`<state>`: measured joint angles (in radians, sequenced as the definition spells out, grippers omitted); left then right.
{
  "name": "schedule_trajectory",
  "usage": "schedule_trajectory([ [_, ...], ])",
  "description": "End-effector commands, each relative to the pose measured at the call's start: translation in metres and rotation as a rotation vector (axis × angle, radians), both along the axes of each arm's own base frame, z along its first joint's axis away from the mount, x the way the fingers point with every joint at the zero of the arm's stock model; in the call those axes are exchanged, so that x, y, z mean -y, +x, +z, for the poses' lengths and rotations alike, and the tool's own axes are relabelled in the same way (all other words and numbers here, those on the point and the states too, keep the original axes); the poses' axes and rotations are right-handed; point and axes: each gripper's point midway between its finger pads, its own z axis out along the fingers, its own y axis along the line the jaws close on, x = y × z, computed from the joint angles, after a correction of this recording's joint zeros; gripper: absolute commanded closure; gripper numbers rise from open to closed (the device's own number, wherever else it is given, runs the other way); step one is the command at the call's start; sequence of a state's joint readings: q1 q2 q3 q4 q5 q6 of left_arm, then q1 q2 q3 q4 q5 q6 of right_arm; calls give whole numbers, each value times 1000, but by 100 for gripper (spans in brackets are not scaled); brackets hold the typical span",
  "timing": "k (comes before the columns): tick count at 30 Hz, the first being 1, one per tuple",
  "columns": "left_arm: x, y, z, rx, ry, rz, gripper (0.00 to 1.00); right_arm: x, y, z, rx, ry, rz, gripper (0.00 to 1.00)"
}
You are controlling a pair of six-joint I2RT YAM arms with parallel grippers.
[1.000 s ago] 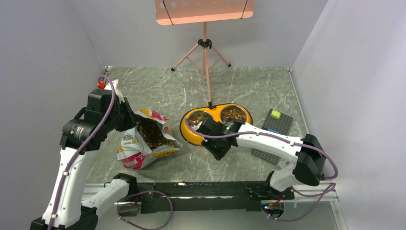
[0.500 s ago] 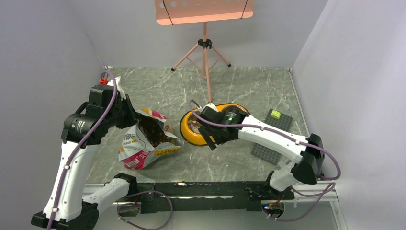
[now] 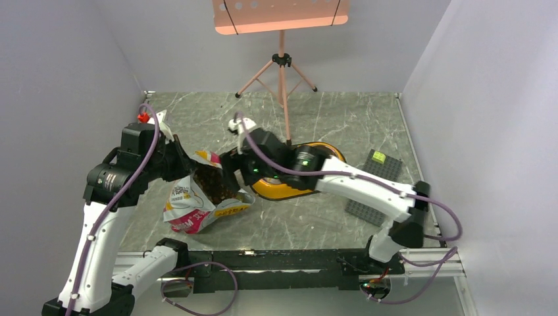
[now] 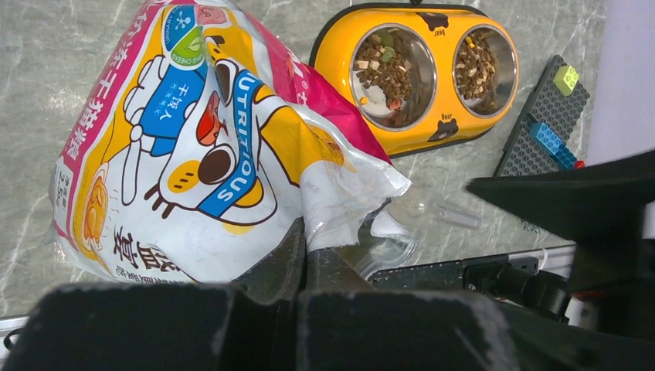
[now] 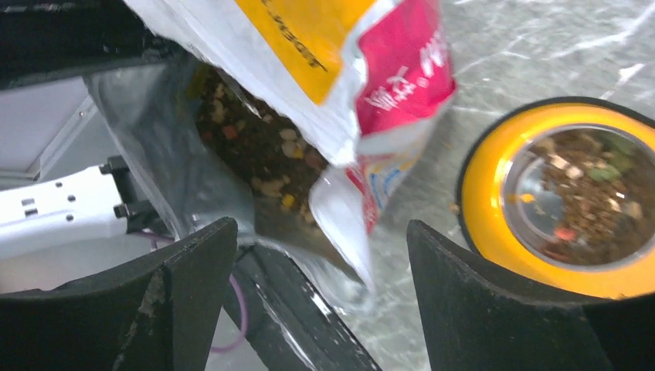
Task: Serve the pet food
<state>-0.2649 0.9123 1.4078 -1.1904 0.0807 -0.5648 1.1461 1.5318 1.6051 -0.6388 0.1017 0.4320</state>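
Note:
The white-and-yellow bag point(image 3: 197, 204) lies tilted on the table with its mouth open, and brown pet food point(image 3: 212, 181) shows inside. My left gripper point(image 4: 309, 247) is shut on the torn top edge of the bag point(image 4: 178, 139). My right gripper point(image 3: 231, 164) hangs open just over the bag's mouth. In the right wrist view its fingers point(image 5: 193, 294) flank the bag's lip, with kibble point(image 5: 263, 158) just beyond and nothing held. The yellow feeder point(image 4: 432, 124) has kibble in both steel bowls point(image 4: 386, 66).
My right arm crosses over the feeder point(image 3: 309, 187) in the top view. A grey studded baseplate point(image 3: 378, 181) lies at the right. A clear plastic piece point(image 4: 440, 212) rests on the table near the bag. A tripod stand point(image 3: 281, 66) is at the back.
My right gripper opened and swung left, from above the feeder to the bag's mouth. The left gripper stayed shut on the bag, almost still.

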Motion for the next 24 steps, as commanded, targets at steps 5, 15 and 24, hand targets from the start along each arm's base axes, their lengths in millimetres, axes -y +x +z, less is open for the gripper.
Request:
schedule_trajectory([
  [5,24,4,70,245,-166,-81,100,-44,17,-40,-34,-83,-158,39],
  [15,21,5,67,255,-135,-89,98,-39,46,4,135,-30,-213,100],
  [24,16,23,106,452,-76,-102,45,-57,97,112,231,264,-16,100],
])
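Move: The right gripper is open above the food bag's mouth; the bag's right lip lies about 4 cm to its left, 2 cm ahead and 8 cm below. The bag's body is about 13 cm left, 2 cm back and 17 cm down, and the left bowl some 10 cm ahead, 9 cm right and 24 cm down. The left gripper still pinches the bag's opposite edge; from it the right lip is about 9 cm right, 1 cm ahead and 10 cm below. Bring the right gripper down about 9 cm and some 4 cm left onto the bag's right lip, pinch the lip shut between the fingers, then carry it forward about 4 cm while lifting 4 cm. Hold the left gripper on its edge until the right has its grip, then open it about halfway, raising it some 4 cm and tipping its fingers up slightly. ##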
